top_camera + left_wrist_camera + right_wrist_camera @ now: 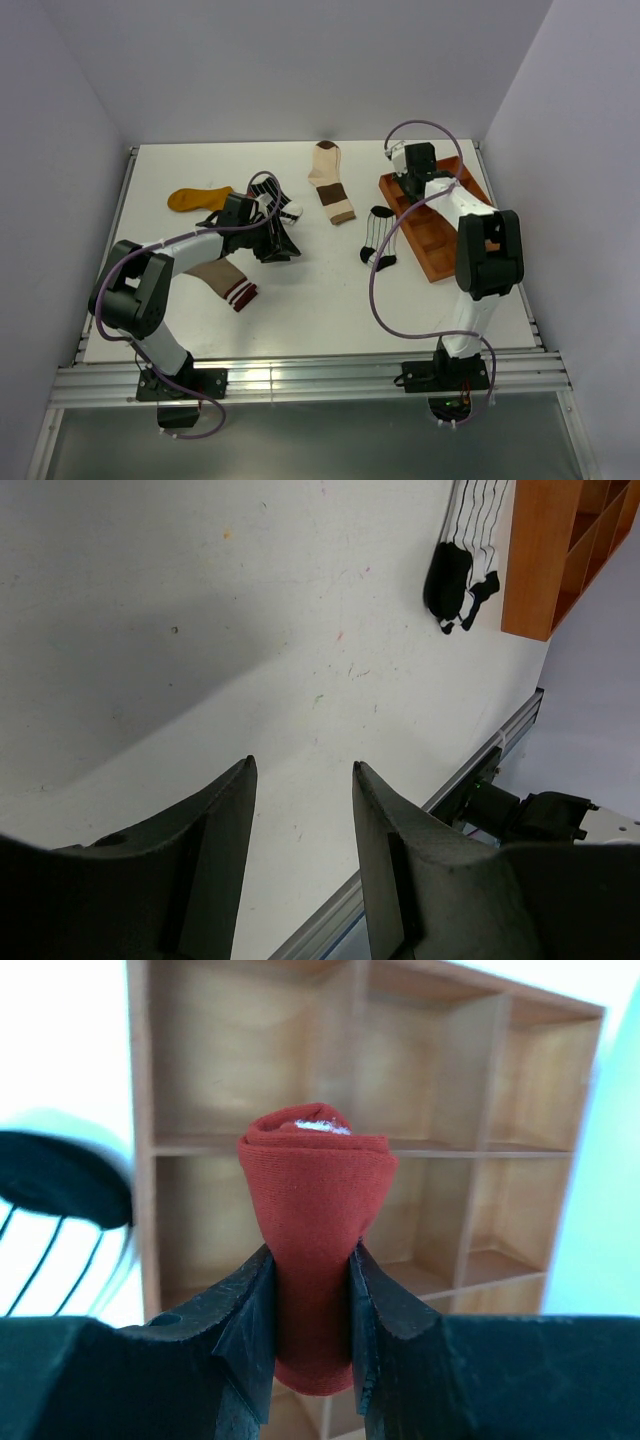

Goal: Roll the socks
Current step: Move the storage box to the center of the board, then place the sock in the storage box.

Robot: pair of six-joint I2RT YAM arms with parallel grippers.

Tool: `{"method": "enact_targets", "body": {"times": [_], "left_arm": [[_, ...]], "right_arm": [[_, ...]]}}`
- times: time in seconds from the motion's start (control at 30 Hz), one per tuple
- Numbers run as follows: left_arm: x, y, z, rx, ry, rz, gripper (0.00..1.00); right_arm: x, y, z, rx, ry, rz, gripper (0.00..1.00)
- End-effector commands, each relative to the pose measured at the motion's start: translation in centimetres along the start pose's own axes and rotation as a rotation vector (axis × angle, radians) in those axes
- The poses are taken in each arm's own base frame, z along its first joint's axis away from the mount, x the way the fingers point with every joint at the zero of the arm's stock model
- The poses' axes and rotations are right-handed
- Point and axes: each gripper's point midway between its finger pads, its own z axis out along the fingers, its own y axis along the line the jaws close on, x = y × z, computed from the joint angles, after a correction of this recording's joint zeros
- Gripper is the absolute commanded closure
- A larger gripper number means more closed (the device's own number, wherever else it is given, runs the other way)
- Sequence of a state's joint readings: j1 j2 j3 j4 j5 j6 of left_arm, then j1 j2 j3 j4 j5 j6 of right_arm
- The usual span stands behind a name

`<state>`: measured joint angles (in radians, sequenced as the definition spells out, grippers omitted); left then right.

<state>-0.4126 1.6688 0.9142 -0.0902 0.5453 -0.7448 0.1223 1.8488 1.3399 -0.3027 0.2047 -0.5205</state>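
A rolled red sock (315, 1200) is pinched upright in my right gripper (312, 1255), which is shut on it above the compartments of the brown tray (450, 1150). In the top view that gripper (405, 183) hangs over the tray's far end. My left gripper (303, 765) is open and empty over bare table, and sits (277, 245) just in front of the black-white striped sock (268, 188). Flat on the table lie the mustard sock (198, 198), the taupe sock with striped cuff (222, 283), the cream-and-brown sock (331, 180) and the white pinstriped sock (378, 238).
The tray (440, 245) stands at the right of the table, with the pinstriped sock (465, 550) right beside its left wall (535, 560). White walls close in the table on three sides. A metal rail (310, 375) runs along the near edge.
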Motion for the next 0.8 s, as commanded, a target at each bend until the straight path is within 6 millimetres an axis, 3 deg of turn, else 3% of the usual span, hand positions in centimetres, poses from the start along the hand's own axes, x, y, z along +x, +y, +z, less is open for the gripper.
{"method": "enact_targets", "body": {"times": [0.0, 0.23, 0.3, 0.37, 0.4, 0.47, 0.5, 0.57, 0.6, 0.63, 0.77], "left_arm": [[-0.2, -0.4, -0.1, 0.027, -0.005, 0.033, 0.51], [0.0, -0.4, -0.1, 0.031, 0.001, 0.033, 0.51], [0.0, -0.3, 0.1, 0.032, 0.005, 0.032, 0.51], [0.1, -0.3, 0.0, 0.034, 0.006, 0.029, 0.51], [0.0, -0.4, -0.1, 0.034, 0.004, 0.032, 0.51], [0.1, -0.4, -0.1, 0.033, 0.004, 0.036, 0.51], [0.2, -0.4, -0.2, 0.031, 0.006, 0.033, 0.51], [0.1, -0.4, -0.2, 0.032, 0.004, 0.034, 0.51], [0.2, -0.4, -0.2, 0.032, 0.005, 0.035, 0.51], [0.1, -0.3, -0.2, 0.030, 0.004, 0.033, 0.51], [0.1, -0.3, 0.0, 0.031, 0.008, 0.033, 0.51]], "right_arm": [[0.0, 1.8, -0.1, -0.087, 0.021, 0.015, 1.00], [1.6, 4.0, 0.1, -0.204, 0.105, 0.009, 1.00], [1.3, 4.4, 0.7, -0.239, 0.118, 0.016, 1.00], [2.7, 5.4, 1.7, -0.307, 0.194, 0.032, 1.00], [1.1, 4.8, 1.7, -0.318, 0.170, 0.058, 1.00], [2.0, 4.5, 2.1, -0.354, 0.232, 0.092, 1.00], [1.1, 4.4, 3.0, -0.374, 0.225, 0.118, 1.00], [1.5, 3.9, 3.3, -0.403, 0.261, 0.152, 1.00], [0.4, 3.1, 3.5, -0.395, 0.241, 0.176, 1.00], [1.2, 3.5, 4.1, -0.414, 0.273, 0.189, 1.00], [1.0, 2.3, 5.3, -0.392, 0.283, 0.227, 1.00]]}}
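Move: The storage box lies under the right hand, which already grips the rolled red sock: the box's middle is some 7 cm to the right, 2 cm back and 8 cm below. Its left-column compartment, second from the far end, is about 2 cm back, 1 cm left and 7 cm down. The black-striped sock lies roughly 9 cm left and 8 cm back, the beige sock 21 cm left and 5 cm ahead. From the left hand, the box is about 37 cm right and 10 cm ahead. Keeping its grip on the red sock, the right hand brings it against the divider at the far side of a left-column compartment and pushes the storage box forward with it. First the hand sinks about 5 cm while easing 2 cm back and a little left, then it drives some 5 cm forward, the fingers tipping steeper and the hand's left side rising. ##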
